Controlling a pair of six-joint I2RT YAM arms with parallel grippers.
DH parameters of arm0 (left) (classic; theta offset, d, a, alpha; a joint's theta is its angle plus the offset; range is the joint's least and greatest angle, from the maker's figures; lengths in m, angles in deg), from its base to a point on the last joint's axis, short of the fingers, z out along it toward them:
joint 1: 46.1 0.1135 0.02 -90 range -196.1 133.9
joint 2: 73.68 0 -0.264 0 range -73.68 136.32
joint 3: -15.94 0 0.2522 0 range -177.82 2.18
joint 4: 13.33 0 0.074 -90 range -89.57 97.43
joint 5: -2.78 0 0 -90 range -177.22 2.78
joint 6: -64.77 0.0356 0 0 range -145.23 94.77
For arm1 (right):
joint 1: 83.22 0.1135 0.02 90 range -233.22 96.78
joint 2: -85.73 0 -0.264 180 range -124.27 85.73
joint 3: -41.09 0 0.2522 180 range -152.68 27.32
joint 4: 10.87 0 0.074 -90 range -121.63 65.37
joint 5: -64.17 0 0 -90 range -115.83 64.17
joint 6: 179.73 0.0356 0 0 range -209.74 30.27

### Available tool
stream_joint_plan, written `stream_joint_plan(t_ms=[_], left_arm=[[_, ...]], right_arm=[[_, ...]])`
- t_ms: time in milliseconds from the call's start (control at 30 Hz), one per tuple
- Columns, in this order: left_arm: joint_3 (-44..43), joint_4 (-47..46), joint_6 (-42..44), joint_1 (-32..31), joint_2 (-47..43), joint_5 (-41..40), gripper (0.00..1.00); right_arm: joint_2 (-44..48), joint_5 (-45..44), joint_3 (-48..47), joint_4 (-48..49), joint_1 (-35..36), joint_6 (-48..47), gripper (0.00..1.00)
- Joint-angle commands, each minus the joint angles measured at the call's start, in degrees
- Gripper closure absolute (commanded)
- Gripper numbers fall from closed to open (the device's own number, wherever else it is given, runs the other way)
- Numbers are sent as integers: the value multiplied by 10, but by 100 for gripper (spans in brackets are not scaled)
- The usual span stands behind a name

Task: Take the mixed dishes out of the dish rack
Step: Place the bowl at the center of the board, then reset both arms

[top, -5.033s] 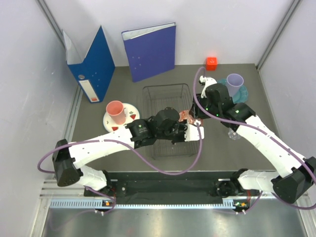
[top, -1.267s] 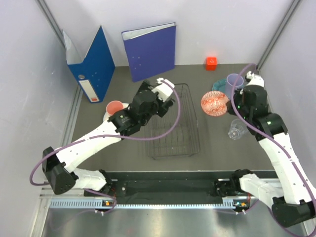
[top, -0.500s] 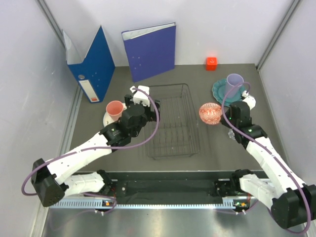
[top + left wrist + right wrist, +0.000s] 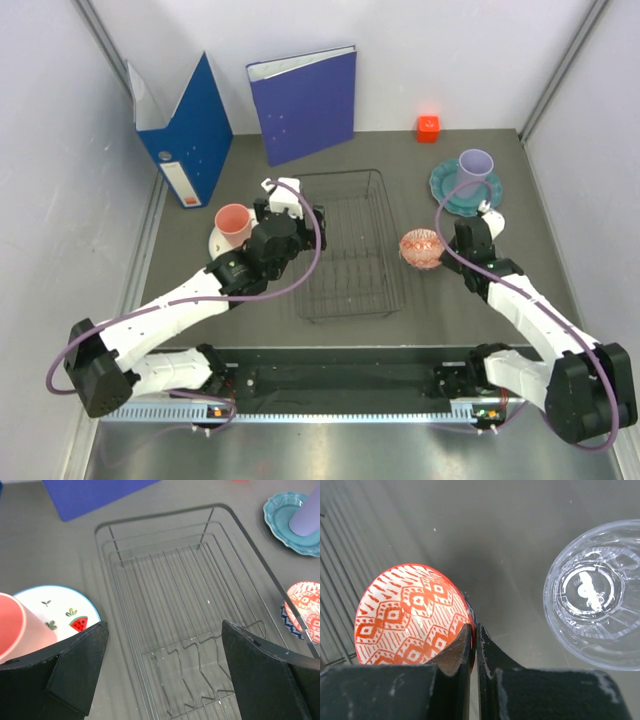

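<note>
The black wire dish rack (image 4: pixel 345 245) lies mid-table with nothing in it; its grid floor (image 4: pixel 190 605) fills the left wrist view. Above its far left side hangs my left gripper (image 4: pixel 290 212), jaws wide open (image 4: pixel 167 670) and holding nothing. A pink cup (image 4: pixel 233 222) stands on the white plate (image 4: pixel 222 245) left of the rack. My right gripper (image 4: pixel 440 250) is shut (image 4: pixel 475 635) on the rim of the small red-patterned bowl (image 4: pixel 405 615), low beside the rack's right side. The clear tumbler (image 4: pixel 592 595) stands just to its right. A lavender cup (image 4: pixel 474 168) sits on the teal plate (image 4: pixel 445 188).
Two blue binders (image 4: pixel 185 130) (image 4: pixel 305 100) stand along the back. A small red cube (image 4: pixel 428 124) sits at the far right back. Grey walls close in the left, back and right sides.
My right arm has brought the bowl down and nearer, to just right of the rack. My left arm has drawn back from the rack's middle to its far left side, and opened.
</note>
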State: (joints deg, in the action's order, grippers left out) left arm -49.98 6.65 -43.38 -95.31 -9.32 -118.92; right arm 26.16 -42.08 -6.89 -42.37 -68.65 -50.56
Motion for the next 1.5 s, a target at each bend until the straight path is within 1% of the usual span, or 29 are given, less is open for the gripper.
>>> stream_joint_plan(t_ms=[0, 200, 400, 433, 467, 500, 533, 567, 667, 800, 900, 1033, 1067, 1133, 1167, 1233, 1267, 1333, 1367, 1400, 1467], left_arm=[[14, -2, -35, 2, 11, 9, 1], [12, 12, -46, 2, 18, 11, 1], [17, 14, -44, 2, 16, 28, 1], [18, 14, -44, 2, 16, 29, 1], [19, 14, -44, 2, 16, 30, 1], [19, 14, -44, 2, 16, 31, 1], [20, 15, -44, 1, 16, 33, 1], [20, 15, -44, 1, 15, 33, 1], [22, 15, -44, 2, 16, 32, 1], [22, 16, -49, 2, 16, 34, 1], [20, 27, -56, 2, 16, 28, 1], [12, 51, -65, 2, 16, 11, 1], [8, 56, -70, 2, 15, 13, 1], [5, 65, -79, 2, 13, 23, 1], [4, 66, -91, 2, 11, 26, 1], [3, 71, -106, 2, 9, 35, 1], [2, 72, -120, 1, 9, 44, 1], [-1, 78, -135, 2, 13, 50, 1], [-1, 78, -152, 2, 16, 51, 1], [-2, 79, -162, 2, 18, 52, 1], [-13, 94, -187, 2, 33, 48, 1]], right_arm=[[-8, 2, 14, 73, -6, 13, 100], [-27, 11, 38, 92, -6, 14, 100], [-33, 23, 45, 86, -5, 13, 100], [-29, 25, 44, 80, -6, 12, 98], [-25, 25, 43, 77, -5, 12, 96], [-20, 27, 43, 74, -6, 12, 90], [-8, 27, 39, 68, -5, 8, 86], [-2, 26, 35, 58, -5, 8, 75], [21, 15, 14, 26, -5, 5, 58], [42, 10, -17, -11, -5, 2, 50], [82, 3, -53, -36, -5, -2, 46], [142, 3, -116, -45, -5, -23, 36], [154, 10, -125, -42, -4, -31, 32], [183, 35, -144, -27, -2, -57, 29], [192, 46, -147, -21, 4, -67, 26], [214, 65, -148, 0, 18, -95, 24], [222, 64, -146, 10, 46, -104, 22], [239, 16, -134, 29, 88, -130, 21], [240, -6, -130, 35, 138, -139, 20], [235, -52, -127, 38, 163, -155, 19], [220, -83, -131, 40, 220, -165, 18]])
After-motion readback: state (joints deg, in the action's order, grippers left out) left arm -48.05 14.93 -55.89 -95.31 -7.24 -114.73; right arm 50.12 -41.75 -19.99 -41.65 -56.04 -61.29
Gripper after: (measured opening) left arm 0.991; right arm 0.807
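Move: The right hand holds the bowl by its right rim. The spot of board it is taken to lies about 9 cm below that hand, 6 cm to its left and 1 cm ahead. The glass stands 8 cm to the hand's right and 2 cm ahead; the purple cup, on the teal plate, stands 20 cm ahead and 6 cm right. From the left hand that spot is some 32 cm right, 1 cm ahead and 24 cm below. Still pinching the bowl's rim, the right hand lowers it some 3.5 cm onto the board, pauses, then opens wide and lets go. It then climbs fast, about 25 cm up and away from the bowl, tilting its fingers up some 35 degrees and swinging left at the end. The empty, open left hand sinks about 5.5 cm over the rack side, tipping slightly down. ##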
